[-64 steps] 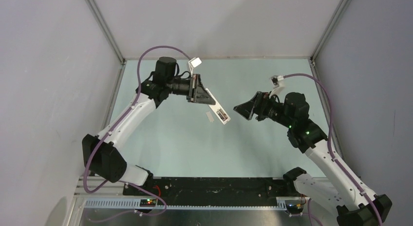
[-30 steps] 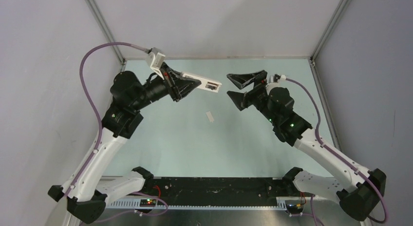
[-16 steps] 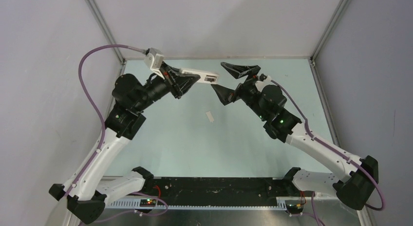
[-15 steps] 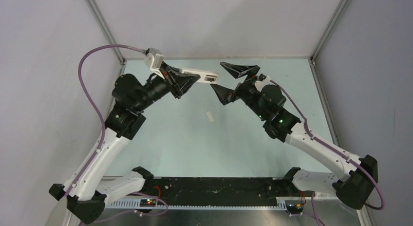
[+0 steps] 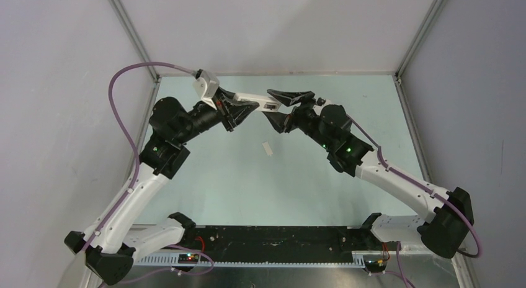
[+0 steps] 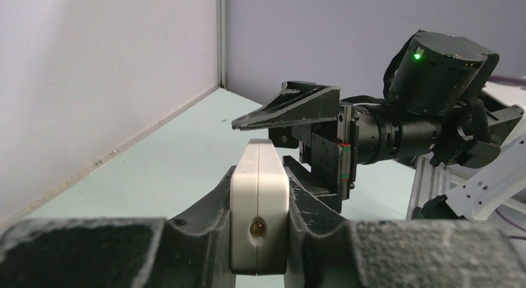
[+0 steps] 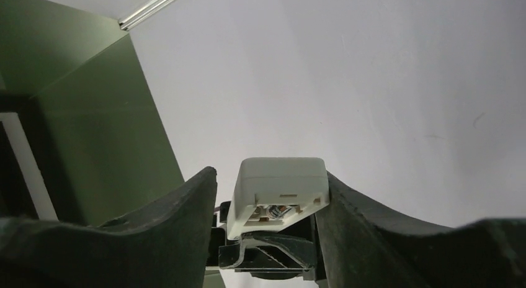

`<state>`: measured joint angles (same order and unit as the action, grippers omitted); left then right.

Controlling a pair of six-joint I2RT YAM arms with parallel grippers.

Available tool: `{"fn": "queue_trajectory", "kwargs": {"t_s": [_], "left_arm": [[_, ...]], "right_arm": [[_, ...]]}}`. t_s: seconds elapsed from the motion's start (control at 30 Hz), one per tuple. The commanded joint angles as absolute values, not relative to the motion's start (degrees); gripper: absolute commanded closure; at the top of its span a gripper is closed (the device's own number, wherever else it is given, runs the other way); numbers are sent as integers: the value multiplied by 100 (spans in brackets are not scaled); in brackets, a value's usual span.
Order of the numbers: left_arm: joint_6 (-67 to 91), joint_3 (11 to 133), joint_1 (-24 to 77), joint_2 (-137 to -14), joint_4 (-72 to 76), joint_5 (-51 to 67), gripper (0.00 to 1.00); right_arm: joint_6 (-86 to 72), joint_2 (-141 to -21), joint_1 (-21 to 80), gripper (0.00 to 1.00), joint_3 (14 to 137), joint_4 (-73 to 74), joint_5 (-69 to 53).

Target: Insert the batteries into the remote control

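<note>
My left gripper holds the remote control in the air over the far side of the table, shut on its near end. The slim white bar points right toward my right gripper. That gripper's jaws straddle the remote's free end: the right finger touches it and a gap remains at the left finger. A dark open recess shows on the remote by the right jaws. Something small and round sits inside it; I cannot tell whether it is one of the batteries.
A small flat white cover piece lies on the pale green table below the two grippers. Grey walls with metal corner posts close in the sides and back. Both arms reach inward from the near edge.
My right gripper has moved left onto the remote's free end and its jaws have narrowed around it. My left gripper has risen, still holding the remote.
</note>
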<state>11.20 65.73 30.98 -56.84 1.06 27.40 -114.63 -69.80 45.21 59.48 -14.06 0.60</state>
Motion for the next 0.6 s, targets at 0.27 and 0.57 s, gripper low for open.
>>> {"fn": "queue_trajectory", "kwargs": {"t_s": [0.27,0.57], "left_arm": [[446,6417,3173,-5550,280,2945,98],[638,6166,3172,-5423,264,2797,29]], "right_arm": [[-11620,-6983,4398,68,6275,-1477,-383],[-11791,-6856,4235,84,6324,-1203,-221]]}}
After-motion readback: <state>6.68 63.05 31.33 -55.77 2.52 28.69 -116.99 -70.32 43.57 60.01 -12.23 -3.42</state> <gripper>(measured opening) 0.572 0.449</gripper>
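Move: The left hand still grips the rear part of the remote control, whose middle lies about 3 cm to its right and 1 cm ahead. The right hand's open fingers already straddle the battery end, with the remote's middle some 4 cm to its left, level in height. The loose battery cover lies on the table roughly 40 cm below the right hand, about 4 cm ahead and 4 cm left. The right hand, nearly still, pinches the remote's battery end; the left then lets go, dipping about 1 cm. ##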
